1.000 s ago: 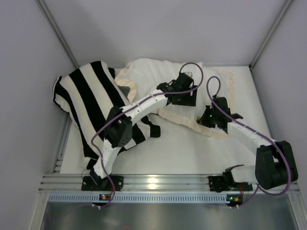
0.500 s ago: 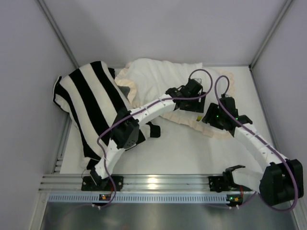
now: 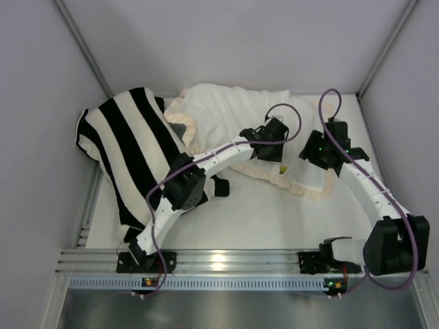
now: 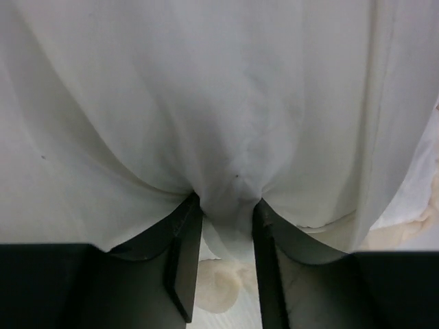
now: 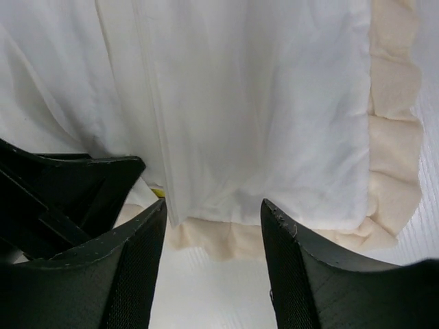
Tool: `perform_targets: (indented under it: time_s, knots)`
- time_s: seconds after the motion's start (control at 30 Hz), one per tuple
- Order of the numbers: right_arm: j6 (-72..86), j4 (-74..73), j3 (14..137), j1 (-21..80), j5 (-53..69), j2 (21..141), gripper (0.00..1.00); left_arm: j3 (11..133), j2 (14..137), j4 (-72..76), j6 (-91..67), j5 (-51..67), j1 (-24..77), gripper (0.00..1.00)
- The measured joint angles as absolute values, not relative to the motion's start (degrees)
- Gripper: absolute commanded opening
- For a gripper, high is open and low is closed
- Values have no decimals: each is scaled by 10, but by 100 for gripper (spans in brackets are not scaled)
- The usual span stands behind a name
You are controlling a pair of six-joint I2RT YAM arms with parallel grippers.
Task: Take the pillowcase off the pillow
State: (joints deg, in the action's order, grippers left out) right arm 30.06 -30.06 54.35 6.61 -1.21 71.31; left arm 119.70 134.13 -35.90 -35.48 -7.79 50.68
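The pillowcase [image 3: 219,110] lies cream-white face up across the back of the table, its ruffled frill [image 5: 391,157] along the edges. Almost all of the pillow is hidden inside it; only a yellow sliver [image 5: 158,193] peeks out at the near hem [image 3: 282,168]. My left gripper [image 4: 223,205] is closing on a fold of the case's white fabric [image 4: 226,171], near the middle of the near edge [image 3: 273,152]. My right gripper [image 5: 214,205] stands open just right of it [image 3: 322,154], above the hem and frill, with nothing between its fingers.
A black-and-white striped cushion [image 3: 130,151] lies at the left, partly under my left arm. Grey walls close in the table at the left, back and right. A metal rail [image 3: 219,260] runs along the near edge.
My left gripper is closing on a fold of the white fabric. My right gripper has opened, let go and moved back and to the right.
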Motion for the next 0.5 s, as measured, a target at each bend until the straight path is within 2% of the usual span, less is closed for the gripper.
perform_targets:
  time_s: [0.03, 0.07, 0.1, 0.33, 0.5]
  knots:
    - [301, -300, 548, 66, -11, 720, 54, 1195, 1342, -359, -356, -81, 506, 25]
    - [300, -300, 552, 66, -9, 726, 54, 1193, 1342, -359, -355, -84, 505, 10]
    - [300, -300, 556, 66, -3, 734, 54, 1187, 1341, -355, -357, -87, 503, 2]
    - [302, -295, 595, 88, 18, 815, 53, 1067, 1286, -268, -360, -91, 499, 0]
    - [316, -296, 632, 136, -19, 875, 52, 1004, 1249, -220, -361, -90, 498, 0]
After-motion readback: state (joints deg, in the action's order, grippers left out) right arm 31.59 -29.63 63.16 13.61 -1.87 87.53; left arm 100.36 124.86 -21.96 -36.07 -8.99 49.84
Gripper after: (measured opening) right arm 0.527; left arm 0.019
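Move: A fold of the white pillowcase cloth already stands between the left hand's half-closed fingers, about 1 cm below its hand point. The free hem beside the opening lies some 6 cm to the left of the right hand, 3 cm ahead and 6 cm below. From the right hand, the yellow patch in the gap is about 8 cm left and 2 cm back, 7 cm down. The near frill corner lies 11 cm back and 7 cm right, also 7 cm down. The fold of white cloth gets pinched as the left fingers close the rest of the way, that hand sinking about 1 cm and then drawing it some 2.5 cm left. Meanwhile the right hand, fingers staying about half open, goes roughly 5 cm left, 3.5 cm forward and as much down towards the hem beside the left gripper, its fingers tipping slightly steeper. ##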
